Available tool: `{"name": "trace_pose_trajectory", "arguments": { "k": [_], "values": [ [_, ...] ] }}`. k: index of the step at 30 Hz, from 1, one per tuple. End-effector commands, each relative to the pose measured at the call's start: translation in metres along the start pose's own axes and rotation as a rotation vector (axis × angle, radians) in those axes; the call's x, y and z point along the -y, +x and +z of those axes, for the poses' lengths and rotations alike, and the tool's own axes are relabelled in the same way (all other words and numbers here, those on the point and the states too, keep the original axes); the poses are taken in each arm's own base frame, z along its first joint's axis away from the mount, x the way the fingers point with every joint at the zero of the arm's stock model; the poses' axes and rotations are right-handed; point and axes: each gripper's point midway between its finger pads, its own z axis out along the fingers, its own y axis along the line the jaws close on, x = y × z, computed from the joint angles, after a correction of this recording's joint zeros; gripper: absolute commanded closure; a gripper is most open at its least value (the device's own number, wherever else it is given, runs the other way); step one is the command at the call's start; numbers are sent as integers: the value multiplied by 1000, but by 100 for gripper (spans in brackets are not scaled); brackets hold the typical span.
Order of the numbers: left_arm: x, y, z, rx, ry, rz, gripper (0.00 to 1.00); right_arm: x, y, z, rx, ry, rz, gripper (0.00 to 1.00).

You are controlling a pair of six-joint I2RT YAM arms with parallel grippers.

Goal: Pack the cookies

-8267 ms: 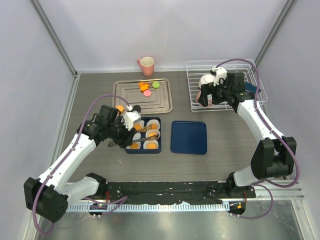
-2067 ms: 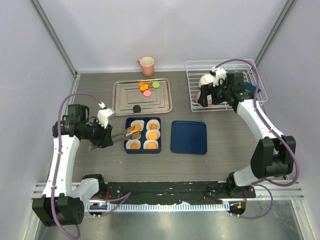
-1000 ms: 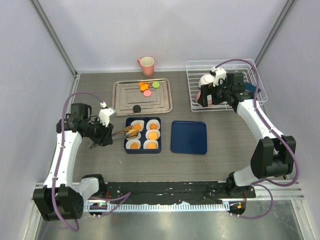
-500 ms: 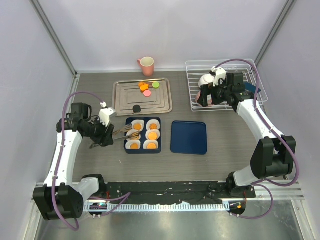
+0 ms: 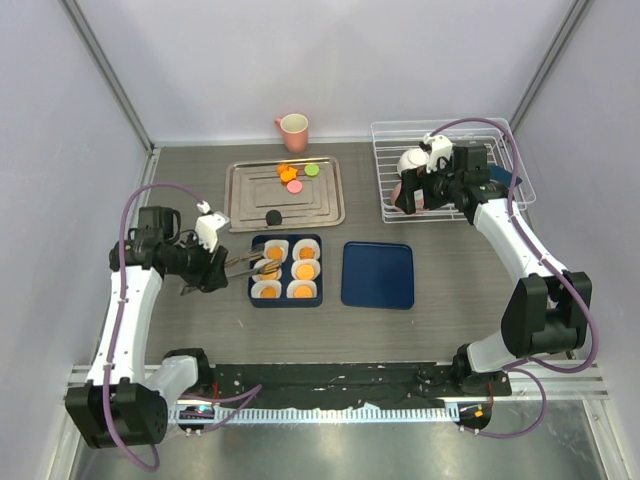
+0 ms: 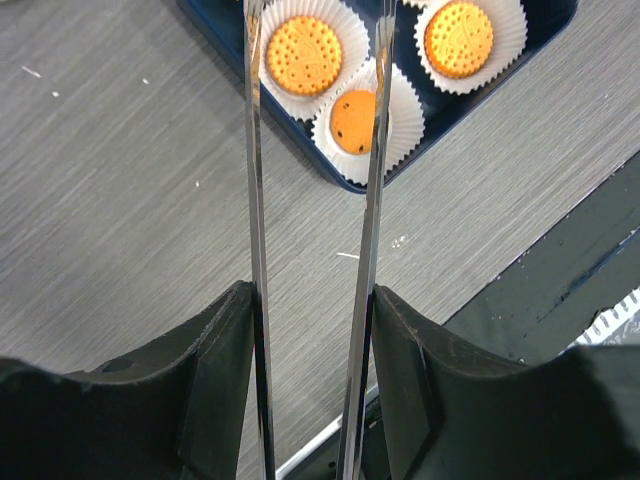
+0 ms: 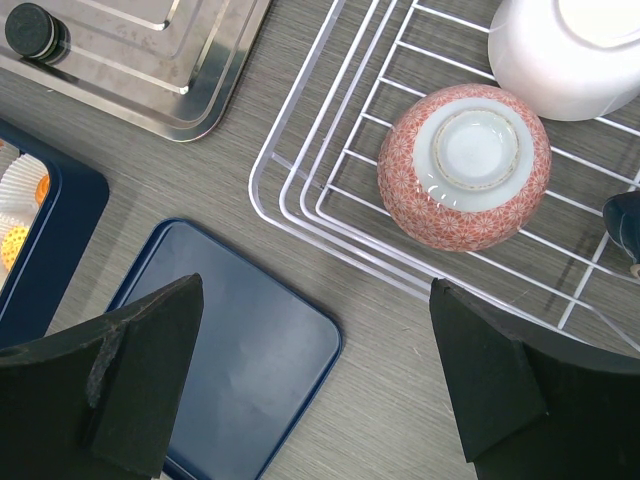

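Orange cookies (image 5: pixel 302 268) lie in white paper cups inside the dark blue box (image 5: pixel 286 297). My left gripper (image 5: pixel 214 266) holds a pair of metal tongs (image 5: pixel 250 264) whose thin arms (image 6: pixel 255 150) stand spread apart over the box's near-left cups. Between the arms I see a spotted orange cookie (image 6: pixel 355 121) resting in its cup, touched by neither. More cookies, orange (image 5: pixel 285 172), pink (image 5: pixel 294 186), green (image 5: pixel 312 170) and black (image 5: pixel 271 217), sit on the metal tray (image 5: pixel 320 205). My right gripper (image 7: pixel 315 290) hangs open and empty at the rack's near-left corner.
A dark blue lid (image 5: pixel 378 274) lies flat right of the box. The white wire rack (image 5: pixel 500 135) at the back right holds a red patterned bowl (image 7: pixel 463 165) upside down and a white bowl (image 7: pixel 565 40). A pink mug (image 5: pixel 293 126) stands behind the tray.
The tongs' arms have spread apart and the cookie they pinched now lies in its cup. My left arm has drawn slightly back to the left. The right arm has not moved.
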Motion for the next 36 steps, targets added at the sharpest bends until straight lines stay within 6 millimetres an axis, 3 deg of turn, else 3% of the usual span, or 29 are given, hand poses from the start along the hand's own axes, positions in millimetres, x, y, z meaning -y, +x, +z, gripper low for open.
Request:
{"name": "trace_pose_trajectory", "arguments": {
  "k": [1, 5, 11, 15, 23, 27, 31, 36],
  "values": [
    [7, -34, -20, 130, -6, 19, 48, -2, -11, -5, 36, -11, -20, 0],
    [10, -50, -29, 187, -11, -3, 48, -3, -12, -6, 37, -11, -21, 0],
    [-3, -87, -37, 329, -71, -74, 48, -5, -18, -9, 48, -13, -28, 0],
    [-21, -117, -44, 432, -131, -113, 48, -7, -22, -14, 59, -14, -29, 0],
    [-60, -150, -41, 544, -242, -153, 47, -10, -26, -17, 72, -17, -35, 0],
    [-83, -158, -23, 540, -252, -184, 46, -10, -28, -19, 80, -14, -39, 0],
    [-114, -160, 9, 517, -275, -254, 45, -12, -33, -24, 97, -13, -44, 0],
    [-151, -166, 17, 570, -399, -301, 46, -13, -36, -27, 106, -10, -48, 0]
  ]
}}
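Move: Beyond the left hand, which already holds the tongs, the metal baking tray's middle lies about 31 cm ahead, 14 cm to the right and 13 cm below. The cookie box's middle is some 9 cm ahead, 15 cm right and 12 cm below, under the tongs' tips. The black disc sits about 25 cm ahead and 12 cm right. From the right hand the baking tray is roughly 11 cm ahead, 30 cm left and 16 cm below. Lifting the tongs clear of the cookie box, the left hand rises about 8 cm, then swings forward to the baking tray's left end and sinks again by nearly 5 cm, ending some 18 cm farther out. On the way the wrist turns about 25 degrees counter-clockwise and tips the tongs up; the fingers keep their half-open hold on them. ##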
